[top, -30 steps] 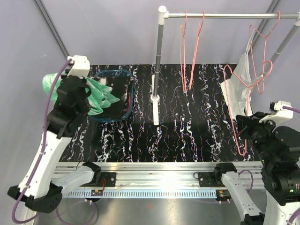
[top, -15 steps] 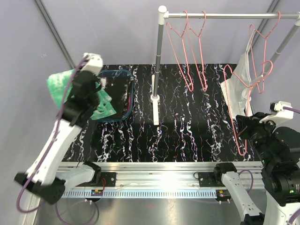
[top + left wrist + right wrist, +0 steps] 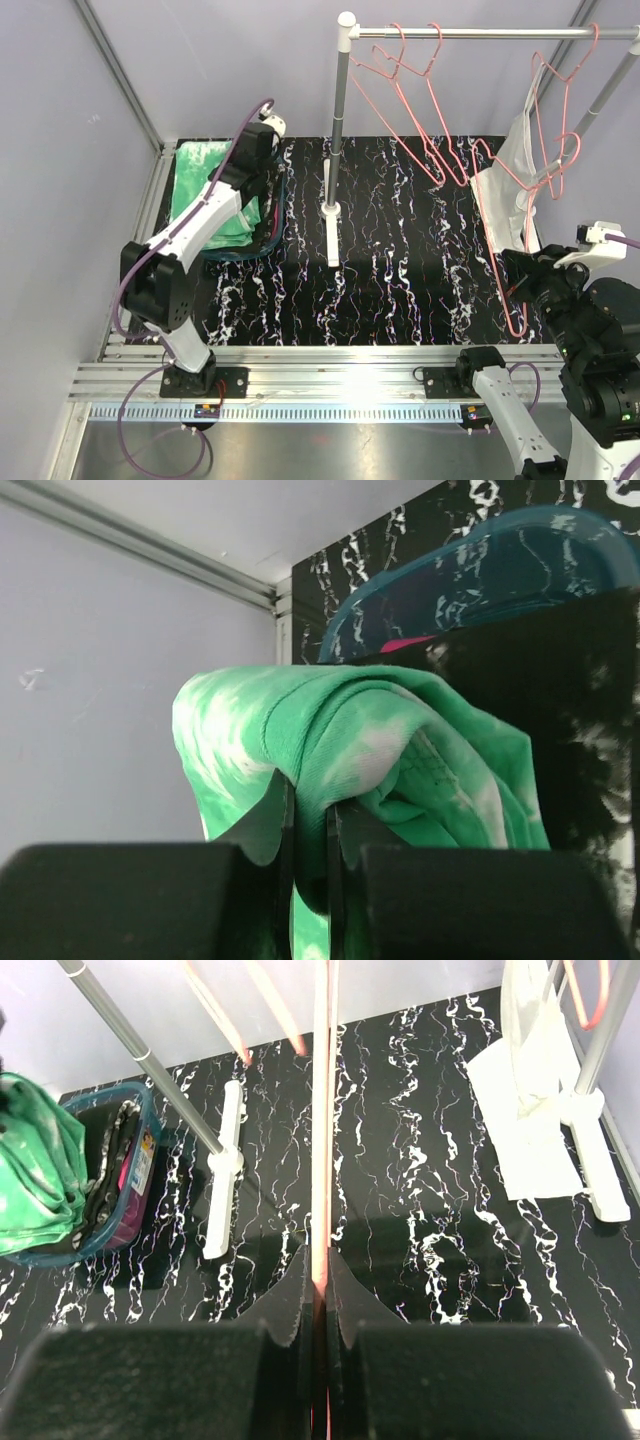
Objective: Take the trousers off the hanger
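My left gripper (image 3: 310,815) is shut on a fold of the mottled green-and-white trousers (image 3: 380,740). It holds them over the blue basket (image 3: 520,530) at the far left of the table. In the top view the green trousers (image 3: 205,185) hang over the basket's left side below the gripper (image 3: 248,170). The black speckled trousers (image 3: 560,700) lie in the basket, with a strip of the magenta-pink trousers (image 3: 410,642) showing behind. My right gripper (image 3: 321,1260) is shut on the wire of a pink hanger (image 3: 321,1110), which stands at the right (image 3: 492,215).
A clothes rack has a rail (image 3: 480,33) across the back and a post (image 3: 335,150) on a white foot mid-table. Two empty pink hangers (image 3: 410,110) hang on the rail. Another hanger (image 3: 560,110) and a white cloth (image 3: 510,180) hang at the right.
My left arm has moved to the right and down over the basket, carrying the green trousers. The two empty hangers on the rail have swung to the right. The right arm is still.
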Tool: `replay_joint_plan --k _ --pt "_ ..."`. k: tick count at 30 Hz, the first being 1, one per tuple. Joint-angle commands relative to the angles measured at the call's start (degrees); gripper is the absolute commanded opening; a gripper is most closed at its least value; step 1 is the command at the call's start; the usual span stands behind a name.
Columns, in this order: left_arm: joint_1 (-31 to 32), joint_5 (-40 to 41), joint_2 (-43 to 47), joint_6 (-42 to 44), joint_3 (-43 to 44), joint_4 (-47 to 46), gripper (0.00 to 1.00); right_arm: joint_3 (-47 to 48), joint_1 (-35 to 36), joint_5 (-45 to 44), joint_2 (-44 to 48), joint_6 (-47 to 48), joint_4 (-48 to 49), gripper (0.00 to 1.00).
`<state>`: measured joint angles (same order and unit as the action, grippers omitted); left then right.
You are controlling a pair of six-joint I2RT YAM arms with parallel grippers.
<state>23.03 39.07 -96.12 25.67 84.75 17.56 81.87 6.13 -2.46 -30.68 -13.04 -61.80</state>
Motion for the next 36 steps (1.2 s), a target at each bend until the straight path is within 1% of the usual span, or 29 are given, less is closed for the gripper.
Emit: replay_joint_plan --k 1,5,7,8,9,11,12,14,15,17,18,20,21,24,26,27,30,32,33,34,35,36 --pt "0.7 -3.9 -3.2 -2.5 5.4 4.2 0.0 0.8 0.8 0.9 0.2 0.7 2.2 0.0" --pt "0.6 -7.3 -7.4 -4.0 9.5 7.9 0.0 0.3 0.9 0.8 0.6 0.9 2.4 0.0" --pt "0.6 -8.5 -11.0 -6.1 11.3 11.0 0.0 0.2 0.9 0.5 0.8 1.0 2.4 0.0" --pt "0.6 -9.1 -12.1 -7.0 13.6 12.3 0.0 0.2 0.9 0.4 0.8 0.9 2.3 0.0" --pt "0.4 -11.8 -13.1 -9.5 14.6 14.4 0.0 0.1 0.9 0.4 0.9 1.0 2.2 0.0" --pt "-0.3 -16.6 -15.6 -12.5 16.4 15.1 0.0 -0.1 1.1 0.0 1.0 1.2 2.3 0.0" --pt "-1.9 -22.5 -16.6 -16.2 17.0 15.4 0.0 -0.2 1.1 0.0 1.0 1.2 2.3 0.0" --pt "-3.1 -25.4 -20.6 -19.7 19.7 18.3 0.0 -0.6 1.1 -0.2 1.1 1.2 2.5 0.0" --pt "-3.9 -26.8 -21.6 -22.8 22.1 19.0 0.0 -0.7 1.1 -0.3 1.1 1.2 2.5 0.0" --pt "-4.7 -27.1 -22.9 -25.4 23.0 19.5 0.0 -1.1 1.2 -0.6 1.2 1.3 2.5 0.0" --pt "-5.8 -28.3 -23.1 -30.6 23.0 19.2 0.0 -1.3 1.2 -0.8 1.3 1.3 2.6 0.0" --pt "-6.9 -29.0 -23.3 -35.2 23.4 19.0 0.0 -1.4 1.2 -0.7 1.2 1.3 2.8 0.0" --pt "-8.4 -30.9 -23.9 -39.6 23.9 19.6 0.0 -1.4 1.2 -0.7 1.1 1.3 2.8 0.0" --pt "-10.7 -34.5 -24.9 -46.3 25.2 20.4 0.0 -1.4 1.2 -0.5 1.1 1.3 2.9 0.0" --pt "-11.1 -34.4 -25.4 -49.4 25.6 20.8 0.0 -1.4 1.2 -0.7 1.1 1.3 2.8 0.0" --pt "-11.1 -33.5 -25.4 -50.0 25.8 20.8 0.0 -1.5 1.2 -0.8 1.1 1.3 2.8 0.0" --pt "-11.2 -34.0 -25.3 -52.3 27.1 21.0 0.0 -1.6 1.2 -1.0 1.1 1.4 2.7 0.0" --pt "-11.2 -35.0 -23.5 -52.7 28.0 20.6 0.13 -1.5 1.2 -1.1 1.1 1.6 2.5 0.0" --pt "-11.2 -35.5 -22.5 -52.8 28.1 20.4 0.24 -1.4 1.3 -1.2 0.8 1.8 2.5 0.0" --pt "-11.2 -36.1 -20.4 -52.8 28.4 20.1 0.42 -1.4 1.3 -1.9 0.6 1.9 2.4 0.0" --pt "-11.3 -37.1 -19.2 -52.4 28.8 19.4 0.53 -1.4 1.5 -2.4 0.5 2.0 2.5 0.0" --pt "-11.4 -38.7 -18.2 -52.2 29.8 19.3 0.62 -1.3 1.9 -3.2 0.3 2.3 2.5 0.0"
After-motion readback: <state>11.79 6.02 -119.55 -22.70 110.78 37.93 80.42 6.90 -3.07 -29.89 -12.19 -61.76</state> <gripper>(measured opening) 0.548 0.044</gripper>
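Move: Under the left hand, some 19 cm down, sits the blue basin, its middle about 3 cm back and 4 cm to the right; the green trousers are already pinched in that hand's fingers. The black trousers lie in the basin, about 3 cm back, 4 cm right and 15 cm below the hand. The rack's white foot is about 5 cm back and 24 cm to the right, down on the table. From the right hand, the basin lies some 29 cm ahead, 50 cm left and 33 cm below. Lowering the pinched green trousers onto the basin's far part, the left hand sinks about 10 cm while travelling some 6 cm forward and a little right, its left side rolling down by roughly 50 degrees as the fingertips tip slightly further down. Once down it stays nearly in place, and the fingers open about halfway around the cloth. ##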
